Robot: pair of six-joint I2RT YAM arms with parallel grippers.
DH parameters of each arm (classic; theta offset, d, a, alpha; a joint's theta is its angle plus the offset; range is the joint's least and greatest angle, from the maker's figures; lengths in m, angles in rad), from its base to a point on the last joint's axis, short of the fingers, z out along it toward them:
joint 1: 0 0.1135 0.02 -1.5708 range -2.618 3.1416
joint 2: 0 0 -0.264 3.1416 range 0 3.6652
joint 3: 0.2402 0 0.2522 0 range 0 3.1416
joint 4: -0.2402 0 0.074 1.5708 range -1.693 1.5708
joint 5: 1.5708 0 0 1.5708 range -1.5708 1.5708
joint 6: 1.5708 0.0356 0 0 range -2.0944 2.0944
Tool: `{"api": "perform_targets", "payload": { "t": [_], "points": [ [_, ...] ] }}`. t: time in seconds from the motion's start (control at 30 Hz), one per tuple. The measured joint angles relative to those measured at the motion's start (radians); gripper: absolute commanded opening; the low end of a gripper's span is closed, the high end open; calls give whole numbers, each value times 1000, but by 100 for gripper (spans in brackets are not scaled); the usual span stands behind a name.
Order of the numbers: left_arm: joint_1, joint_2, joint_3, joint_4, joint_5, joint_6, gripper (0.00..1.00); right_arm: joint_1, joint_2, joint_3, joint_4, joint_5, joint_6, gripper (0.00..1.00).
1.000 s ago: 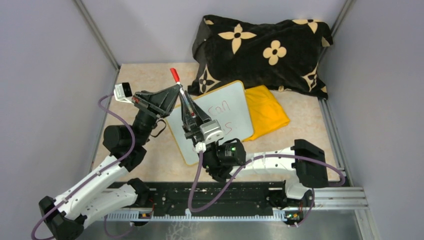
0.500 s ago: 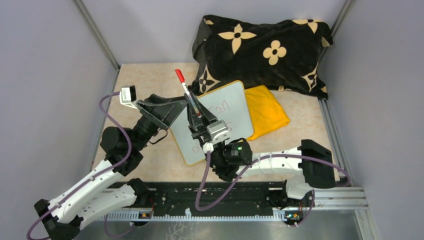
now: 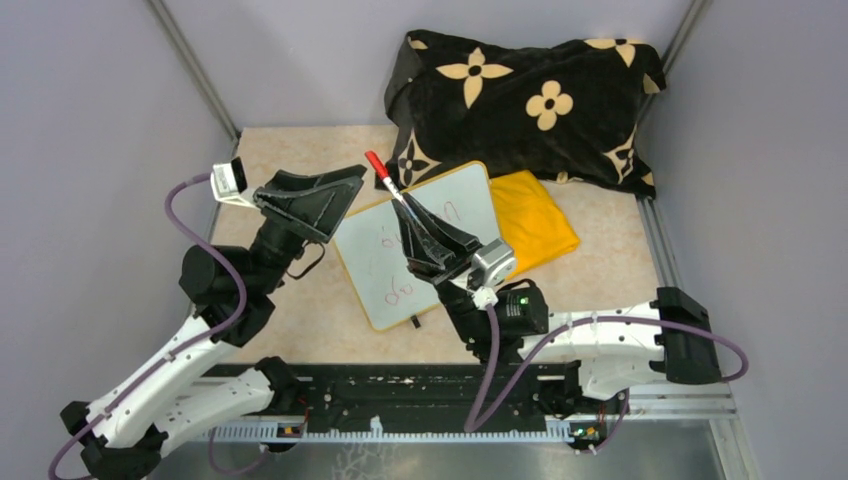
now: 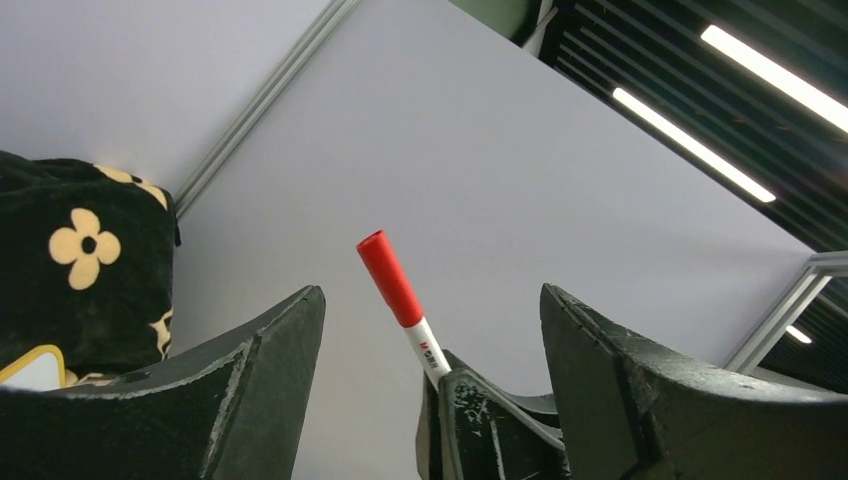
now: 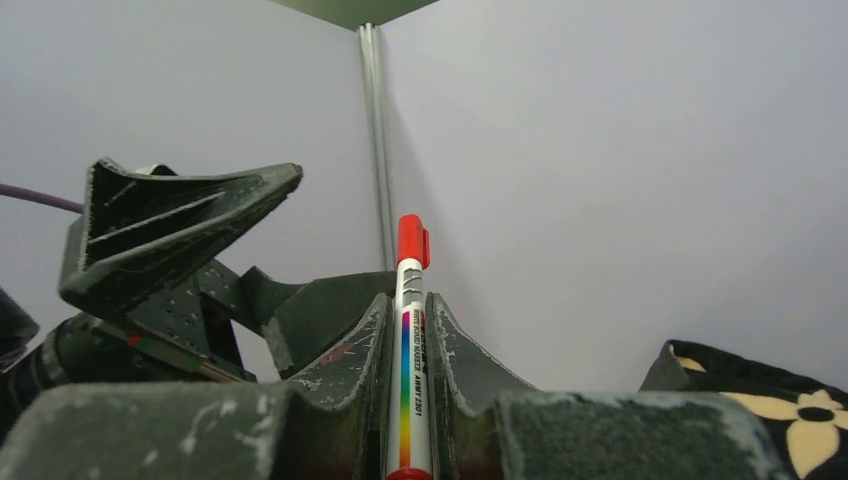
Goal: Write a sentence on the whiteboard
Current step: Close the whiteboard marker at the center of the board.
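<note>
The whiteboard (image 3: 372, 262) lies flat in the middle of the table, white with an orange-yellow rim. Red letters of the sentence (image 3: 393, 291) show on it, partly hidden under the right arm. My right gripper (image 3: 408, 212) hovers over the board, shut on a marker (image 3: 392, 184) whose red cap points up and to the far left. The right wrist view shows the marker (image 5: 410, 340) clamped upright between the fingers (image 5: 340, 370). My left gripper (image 3: 345, 200) stands open just left of the marker, holding nothing. In the left wrist view the red cap (image 4: 390, 278) rises between its spread fingers (image 4: 260, 400).
A black pillow (image 3: 520, 95) with cream flowers lies against the back wall. A folded yellow cloth (image 3: 535, 225) sits by the board's right edge. Grey walls close in the left, back and right. The arms' black base rail (image 3: 430, 400) runs along the near edge.
My left gripper has opened and let go of the marker. The right gripper has carried the marker to the right, uncovering more of the board and its letters.
</note>
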Motion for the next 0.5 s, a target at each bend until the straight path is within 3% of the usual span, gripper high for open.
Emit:
{"api": "perform_targets", "payload": {
  "t": [0.13,0.5],
  "points": [
    [0,30,10,-6,6,8,81,0,-21,-16,-30,-12,45,0],
    [0,65,34,-28,13,27,59,0,-28,-32,-76,-31,92,0]
  ]
}}
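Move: The red cap of the marker stands free above the right fingers, about 6 cm ahead of the open left hand, 4 cm to its right and 3 cm higher. The right fingertips gripping the marker lie some 7 cm right of the left hand, 2 cm farther out and 1 cm lower. From the right hand the cap is roughly 4 cm ahead, 3 cm left and 4 cm up. Left hand reaches about 2.5 cm right-forward towards the cap, partly closing; right brings the gripped marker down-left. ##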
